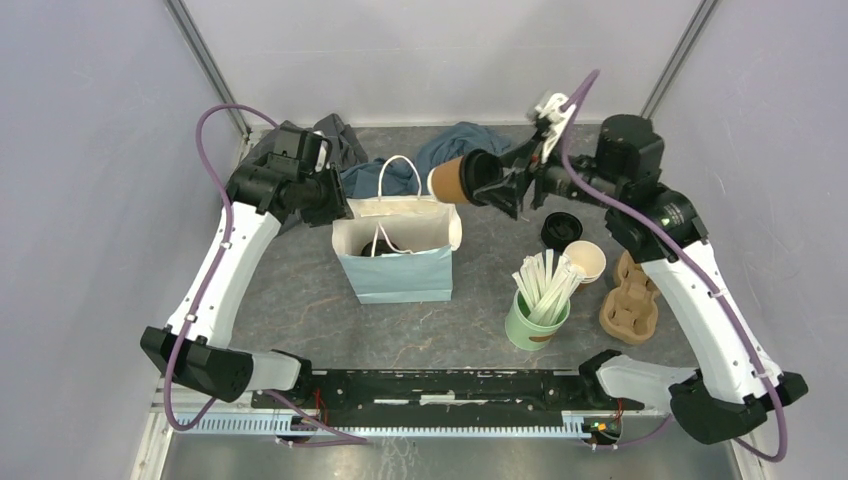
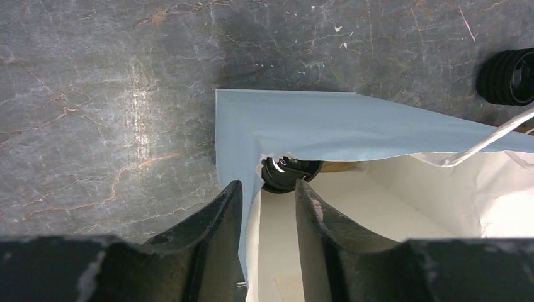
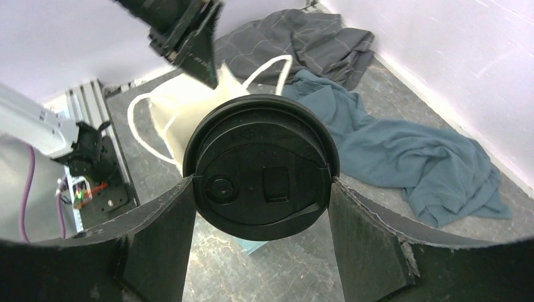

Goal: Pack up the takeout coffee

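A takeout coffee cup [image 1: 455, 180], brown paper with a black sip lid [image 3: 261, 167], lies on its side in the air above the right rim of the pale blue paper bag [image 1: 400, 270]. My right gripper [image 1: 505, 185] is shut on its lidded end, with one finger on each side of the lid in the right wrist view. My left gripper [image 1: 335, 205] is at the bag's left wall [image 2: 327, 126], jaws apart: one finger outside, one inside. The wall hangs loose between them. Deep inside the bag a second black lid [image 2: 289, 173] shows.
A green cup of wooden stirrers [image 1: 537, 315] stands right of the bag, with lidless cups [image 1: 585, 260] and a stack of black lids [image 1: 560, 228] behind it. A cardboard cup carrier [image 1: 630, 300] lies at the right. Blue cloth [image 1: 455, 145] and grey cloth [image 1: 340, 140] lie behind the bag.
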Tool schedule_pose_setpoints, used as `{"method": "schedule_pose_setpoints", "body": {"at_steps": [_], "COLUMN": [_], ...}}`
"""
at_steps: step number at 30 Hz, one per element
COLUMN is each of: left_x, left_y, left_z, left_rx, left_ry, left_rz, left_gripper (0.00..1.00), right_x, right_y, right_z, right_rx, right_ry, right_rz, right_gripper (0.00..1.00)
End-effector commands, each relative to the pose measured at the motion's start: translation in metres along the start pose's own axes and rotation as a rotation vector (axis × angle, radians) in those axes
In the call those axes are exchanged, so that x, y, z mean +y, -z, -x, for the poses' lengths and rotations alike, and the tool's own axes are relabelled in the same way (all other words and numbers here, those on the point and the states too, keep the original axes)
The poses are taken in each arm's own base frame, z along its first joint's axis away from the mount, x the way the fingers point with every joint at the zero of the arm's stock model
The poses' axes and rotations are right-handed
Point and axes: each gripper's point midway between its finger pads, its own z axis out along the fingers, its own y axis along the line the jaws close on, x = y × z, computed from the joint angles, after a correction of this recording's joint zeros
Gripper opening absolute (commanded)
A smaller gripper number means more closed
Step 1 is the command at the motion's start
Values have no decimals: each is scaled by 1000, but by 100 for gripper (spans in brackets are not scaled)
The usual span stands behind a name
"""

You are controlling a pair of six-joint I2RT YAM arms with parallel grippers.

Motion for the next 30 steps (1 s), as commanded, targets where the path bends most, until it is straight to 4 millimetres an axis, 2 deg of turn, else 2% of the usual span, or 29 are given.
{"method": "schedule_pose_setpoints", "body": {"at_steps": [1,4,9,14,20,24,30], "left_x": [-4,-6,-10,-12,-18,-25,-28], "left_y": [-2,-6,-15,-20,-13,-7,9], "left_z": [13,16,14,18,34,43,50], "left_rx": [-60,-70,-61,-79,-159,-233,-391], "left_ry": [-73,-87,-104,-129,-158,-170,-168], "left_rz": [-8,-13,-28,-35,-65,-107,-179], "left_gripper": [39,29,23,16,3,2,2], "right_x": [21,34,59,66,65,67,90], "right_y": [-7,-15,-33,-53,-63,-65,-71], "right_z": [9,7,5,-7,-14,-21,-29], "right_rx": [5,25,59,153,242,300,325], "right_ry": [162,235,367,401,428,441,449], "right_rz": [-23,-2,94,124,81,73,94], "right_gripper": [0,0,0,0,0,0,0]}}
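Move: The left fingers straddle the paper bag's left rim; the bag's middle lies about 9 cm to that hand's right, 4 cm back and 12 cm below. From the right hand, which already holds a lidded coffee cup, the bag's middle is about 14 cm left, 2 cm back and 29 cm below. The packed coffee stands about 4 cm left of the bag's middle; the straw cup is about 13 cm right, 9 cm back and 36 cm below the right hand. The left fingers close on the bag's rim and pinch it, drawing that side about 3 cm forward while the wrist tips up some 10 degrees. Keeping its grip around the lid, the right hand sweeps the coffee cup roughly 10 cm left, swinging back at first and then sinking about 5 cm, over the bag's opening, its fingers tipping down nearly 30 degrees so the cup's base slants towards the bag. ##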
